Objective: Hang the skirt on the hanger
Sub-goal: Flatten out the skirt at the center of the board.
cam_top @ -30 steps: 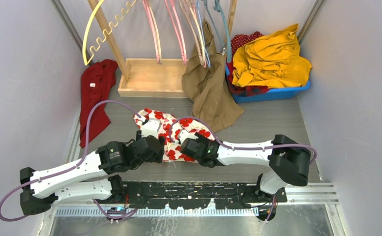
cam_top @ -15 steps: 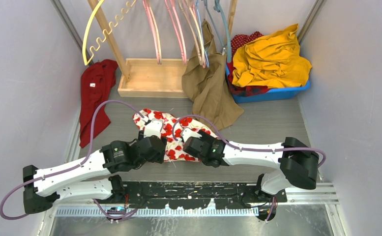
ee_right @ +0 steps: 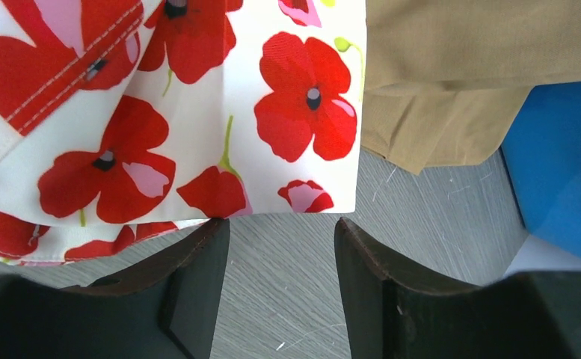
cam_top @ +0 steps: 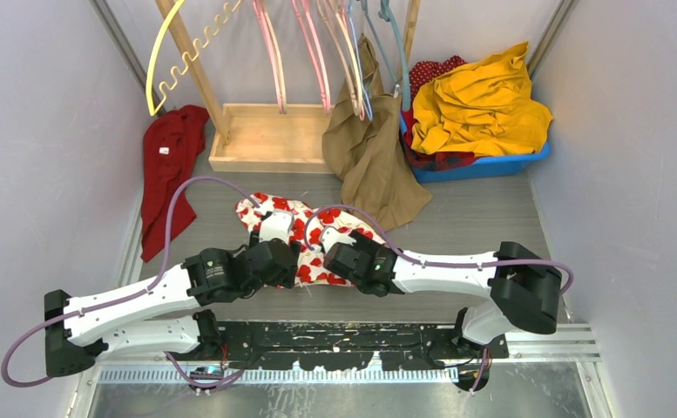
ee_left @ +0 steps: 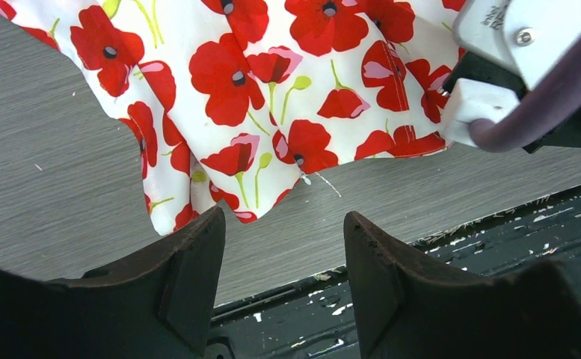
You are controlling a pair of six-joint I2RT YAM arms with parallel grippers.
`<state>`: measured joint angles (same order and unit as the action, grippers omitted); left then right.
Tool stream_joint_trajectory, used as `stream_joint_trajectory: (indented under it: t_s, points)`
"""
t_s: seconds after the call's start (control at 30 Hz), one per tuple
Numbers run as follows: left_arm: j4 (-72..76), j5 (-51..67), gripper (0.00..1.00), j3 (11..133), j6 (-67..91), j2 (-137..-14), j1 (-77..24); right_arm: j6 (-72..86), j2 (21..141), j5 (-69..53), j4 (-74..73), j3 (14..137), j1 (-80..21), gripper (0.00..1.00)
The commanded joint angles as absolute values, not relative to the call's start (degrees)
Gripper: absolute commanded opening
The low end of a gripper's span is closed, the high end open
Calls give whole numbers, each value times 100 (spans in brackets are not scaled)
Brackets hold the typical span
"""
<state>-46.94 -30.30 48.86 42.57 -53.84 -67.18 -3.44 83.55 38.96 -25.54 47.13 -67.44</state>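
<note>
The skirt [cam_top: 304, 233], white with red poppies, lies crumpled on the grey table in the middle. My left gripper [cam_top: 274, 233] is over its left side and my right gripper [cam_top: 336, 242] over its near right part. In the left wrist view the left gripper [ee_left: 283, 224] is open and empty, with the skirt's hem [ee_left: 272, 90] just beyond its tips. The right gripper [ee_right: 281, 224] is open too, and the skirt's straight edge [ee_right: 197, 112] lies just past its fingertips. Several hangers [cam_top: 271, 52] hang from the rack at the back.
A tan garment [cam_top: 374, 165] hangs from the rack down to the table beside the skirt. A blue bin [cam_top: 483, 165] with yellow and red clothes stands back right. A red garment [cam_top: 167, 165] lies at the left wall. The rack's wooden base [cam_top: 269, 139] is behind the skirt.
The right gripper's jaws have widened a little. Both arms have shifted slightly over the skirt, the left one to the right. The skirt has barely moved.
</note>
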Motion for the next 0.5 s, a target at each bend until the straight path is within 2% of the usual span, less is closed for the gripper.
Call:
stream_joint_trajectory:
  t_s: [0.0,0.13,0.23,0.47]
  points:
    - [-4487,-3098,60,4967,4179,-5289,-6741,-646,8510,3986,-1828,4670,-6776,58]
    - [-4491,-3107,60,4949,4192,-5245,-6742,-862,8656,4129,-1489,4665,-6768,57]
    - [-4500,-3111,60,4948,4192,-5239,-6737,-986,8611,4142,-1207,4681,-6759,52]
    - [-4550,-3120,59,4945,4201,-5172,-6741,-1239,8636,4112,-919,4910,-6671,22]
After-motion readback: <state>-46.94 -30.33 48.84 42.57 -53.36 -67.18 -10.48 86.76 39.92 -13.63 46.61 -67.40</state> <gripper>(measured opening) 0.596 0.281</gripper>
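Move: The floral skirt's right-hand edge, where the right fingers will shut, lies roughly 2 cm ahead of the right hand, 3 cm to its left and about 1 cm below. The skirt's middle is some 8 cm left of that hand, level fore and aft. The brown skirt's near right corner is about 8 cm ahead and 10 cm right. From the left hand, that floral edge is roughly 8 cm ahead, 10 cm right and 9 below. Sweep the right gripper about 3 cm left and 2 cm forward into the floral skirt's edge, dipping barely a centimetre and coming back up, and push the edge in with the fingertips. In the second half, close the fingers from wide to roughly a quarter open around the fabric, while the wrist tilts up and turns counter-clockwise, each by some 5 degrees. ##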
